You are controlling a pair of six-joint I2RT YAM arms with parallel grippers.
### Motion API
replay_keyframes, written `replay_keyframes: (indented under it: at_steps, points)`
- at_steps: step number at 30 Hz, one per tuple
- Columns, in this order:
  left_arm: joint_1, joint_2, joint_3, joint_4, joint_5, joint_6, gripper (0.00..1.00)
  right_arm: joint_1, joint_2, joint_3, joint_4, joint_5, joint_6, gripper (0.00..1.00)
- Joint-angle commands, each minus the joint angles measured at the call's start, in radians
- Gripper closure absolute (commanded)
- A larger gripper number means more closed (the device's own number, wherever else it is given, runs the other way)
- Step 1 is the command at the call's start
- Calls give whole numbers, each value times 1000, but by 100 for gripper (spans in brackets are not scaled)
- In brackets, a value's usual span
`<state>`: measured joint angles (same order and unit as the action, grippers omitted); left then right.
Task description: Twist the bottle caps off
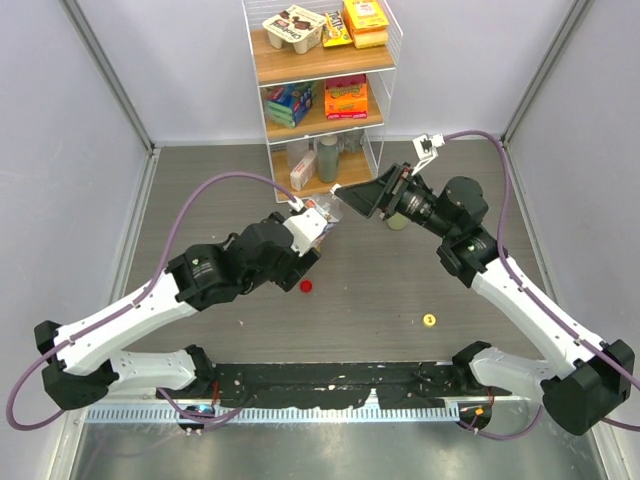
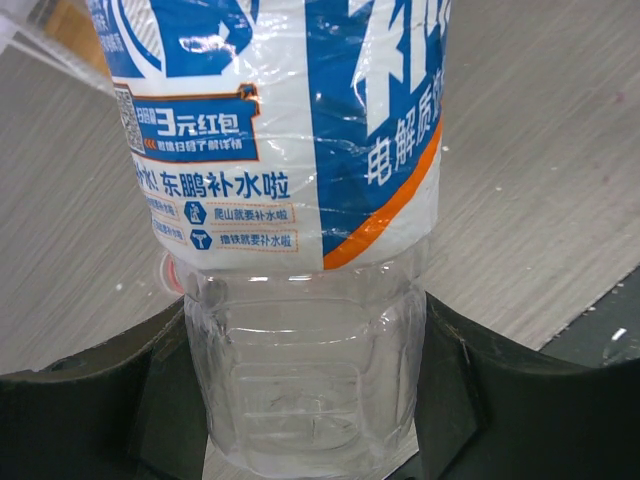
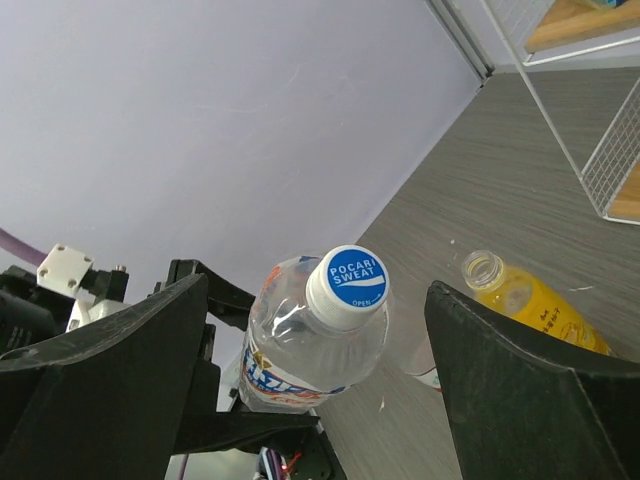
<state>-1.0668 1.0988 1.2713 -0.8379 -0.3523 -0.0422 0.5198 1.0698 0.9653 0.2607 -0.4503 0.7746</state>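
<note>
My left gripper [image 2: 305, 310] is shut on the base of a clear bottle with a blue-white label [image 2: 300, 190], holding it tilted above the table [image 1: 322, 212]. Its white cap with a blue top [image 3: 347, 287] is still on the neck. My right gripper [image 3: 318, 290] stands open around that cap, with a gap between each finger and the cap. In the top view the right gripper [image 1: 352, 203] faces the bottle's top end. An uncapped yellow-orange juice bottle [image 3: 520, 300] stands on the table behind. A red cap [image 1: 306, 286] and a yellow cap [image 1: 429, 320] lie loose on the table.
A wire rack [image 1: 322, 90] with boxed goods and bottles stands at the back centre, close behind both grippers. Part of another clear bottle [image 3: 425, 360] shows beside the juice bottle. Grey walls close in the left and right sides.
</note>
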Motion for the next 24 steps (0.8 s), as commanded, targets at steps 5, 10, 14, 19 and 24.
replay_keyframes:
  at_steps: [5,10,14,19,24]
  points:
    - [-4,39,71,-24,-203,22,100,-1,77,65,58,45,66,12]
    - [-2,62,79,-35,-211,25,100,0,131,81,89,29,104,26]
    - [-2,81,79,-49,-217,25,100,0,144,72,129,19,133,28]
    - [-2,93,83,-61,-212,18,100,0,154,70,138,30,144,29]
    - [-4,93,83,-59,-206,11,100,0,179,87,127,25,157,33]
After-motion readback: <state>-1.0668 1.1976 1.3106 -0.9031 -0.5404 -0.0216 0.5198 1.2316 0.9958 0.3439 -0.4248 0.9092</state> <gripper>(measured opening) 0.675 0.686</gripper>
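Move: The right gripper goes for the blue-topped bottle cap, about 4 cm to its left, 2 cm ahead and roughly level. On the table, the open yellow bottle stands about 9 cm left of that gripper and 4 cm ahead, some 28 cm down. The loose red cap lies about 9 cm left, 3 cm back and 37 cm below. From the left gripper, which holds the bottle low down, the blue-topped cap is about 7 cm ahead, 7 cm right and 11 cm higher. Bring the open right gripper forward, left and down towards the blue-topped cap, about 4.5 cm, tipping its fingers some 10 degrees downward; ease it up about a centimetre at the end and narrow the fingers partway around the cap. Keep the left grip on the bottle, carrying it about 3 cm forward and left while turning the wrist some 15 degrees to lean the bottle's top rightward. ##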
